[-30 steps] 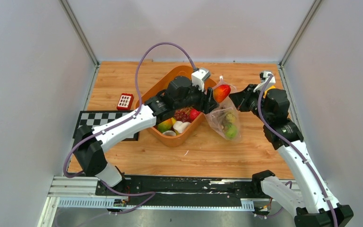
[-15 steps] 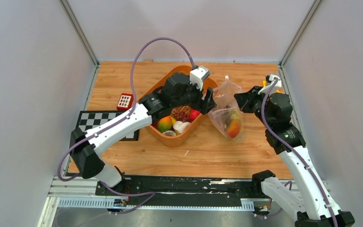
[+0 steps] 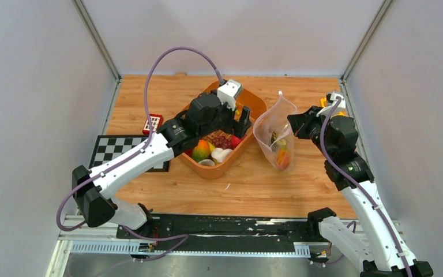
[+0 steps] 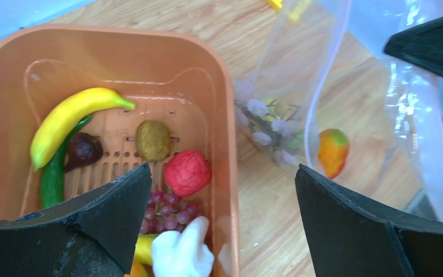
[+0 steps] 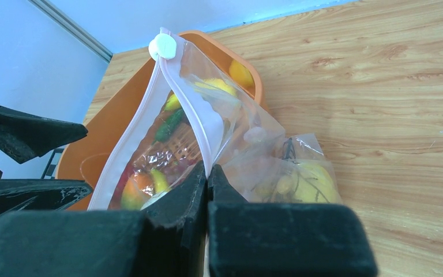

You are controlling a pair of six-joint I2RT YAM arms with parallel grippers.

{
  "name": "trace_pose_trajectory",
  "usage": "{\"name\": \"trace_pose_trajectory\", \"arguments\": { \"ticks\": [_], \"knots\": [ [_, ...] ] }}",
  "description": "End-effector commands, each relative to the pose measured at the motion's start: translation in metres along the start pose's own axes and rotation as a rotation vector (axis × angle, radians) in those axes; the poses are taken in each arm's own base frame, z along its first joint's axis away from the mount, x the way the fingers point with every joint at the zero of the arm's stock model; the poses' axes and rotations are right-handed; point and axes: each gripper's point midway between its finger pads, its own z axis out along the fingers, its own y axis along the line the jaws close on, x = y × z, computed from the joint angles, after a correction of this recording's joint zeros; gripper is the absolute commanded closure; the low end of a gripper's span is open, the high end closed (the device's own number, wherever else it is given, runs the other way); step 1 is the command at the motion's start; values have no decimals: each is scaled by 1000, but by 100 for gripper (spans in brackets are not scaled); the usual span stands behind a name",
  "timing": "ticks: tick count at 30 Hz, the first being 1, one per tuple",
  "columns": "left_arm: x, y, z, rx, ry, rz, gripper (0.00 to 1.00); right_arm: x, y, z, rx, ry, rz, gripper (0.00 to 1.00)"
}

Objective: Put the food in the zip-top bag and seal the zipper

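My right gripper (image 5: 206, 168) (image 3: 293, 123) is shut on the mouth edge of the clear zip-top bag (image 3: 272, 134), holding it upright and open on the wood. The zipper (image 5: 189, 109) runs up from the jaws to a white slider (image 5: 162, 45). Inside the bag lie a red-orange mango (image 4: 331, 151) (image 3: 284, 157) and some yellow-green food (image 5: 306, 180). My left gripper (image 4: 224, 170) (image 3: 239, 119) hangs open and empty over the right rim of the orange basket (image 4: 226, 115). A banana (image 4: 72, 123), kiwi (image 4: 153, 140), red fruit (image 4: 187, 173), grapes (image 4: 164, 210) and white mushroom (image 4: 181, 251) lie in the basket.
A small red keypad-like block (image 3: 153, 123) and a checkerboard mat (image 3: 115, 151) lie left of the basket. A yellow object (image 3: 326, 103) sits behind my right wrist. Grey walls close in on both sides and at the back.
The mango left my left gripper and dropped to the bottom of the bag. My left gripper opened wide and drew back left over the basket. The bag now stands more upright.
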Motion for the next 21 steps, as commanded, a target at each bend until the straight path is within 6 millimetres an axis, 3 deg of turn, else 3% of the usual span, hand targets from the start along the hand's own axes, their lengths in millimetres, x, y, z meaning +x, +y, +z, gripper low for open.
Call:
{"name": "trace_pose_trajectory", "arguments": {
  "ticks": [1, 9, 21],
  "knots": [
    [2, 33, -3, -119, 10, 42, 0, -14, 7, -2, -22, -54, -1, 100],
    [29, 110, 22, -192, 97, 19, 1, -12, 7, -1, -29, -44, -5, 100],
    [80, 200, 91, -232, 274, 68, 5, -11, 12, -2, -51, -35, -3, 100]
  ]
}}
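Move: Down in the orange bin, the dark fruit lies about 18 cm ahead of the left hand, 10 cm to its left and 26 cm below. The banana sits some 4 cm beyond that fruit, the green pepper 2 cm nearer and 6 cm to the fruit's left, the kiwi 4 cm nearer and 8 cm to the fruit's right. From the right hand the dark fruit is roughly 18 cm ahead, 24 cm left and 26 cm below. Swinging forward and left away from the bag, then ever more steeply down, the left hand heads for the dark fruit and banana end of the bin: about 14 cm forward, 9 cm left and 15 cm down. Its wrist turns some 20 degrees on the way; the fingers stay wide open and touch nothing. The right hand stays still, keeping its pinch on the bag's rim. ##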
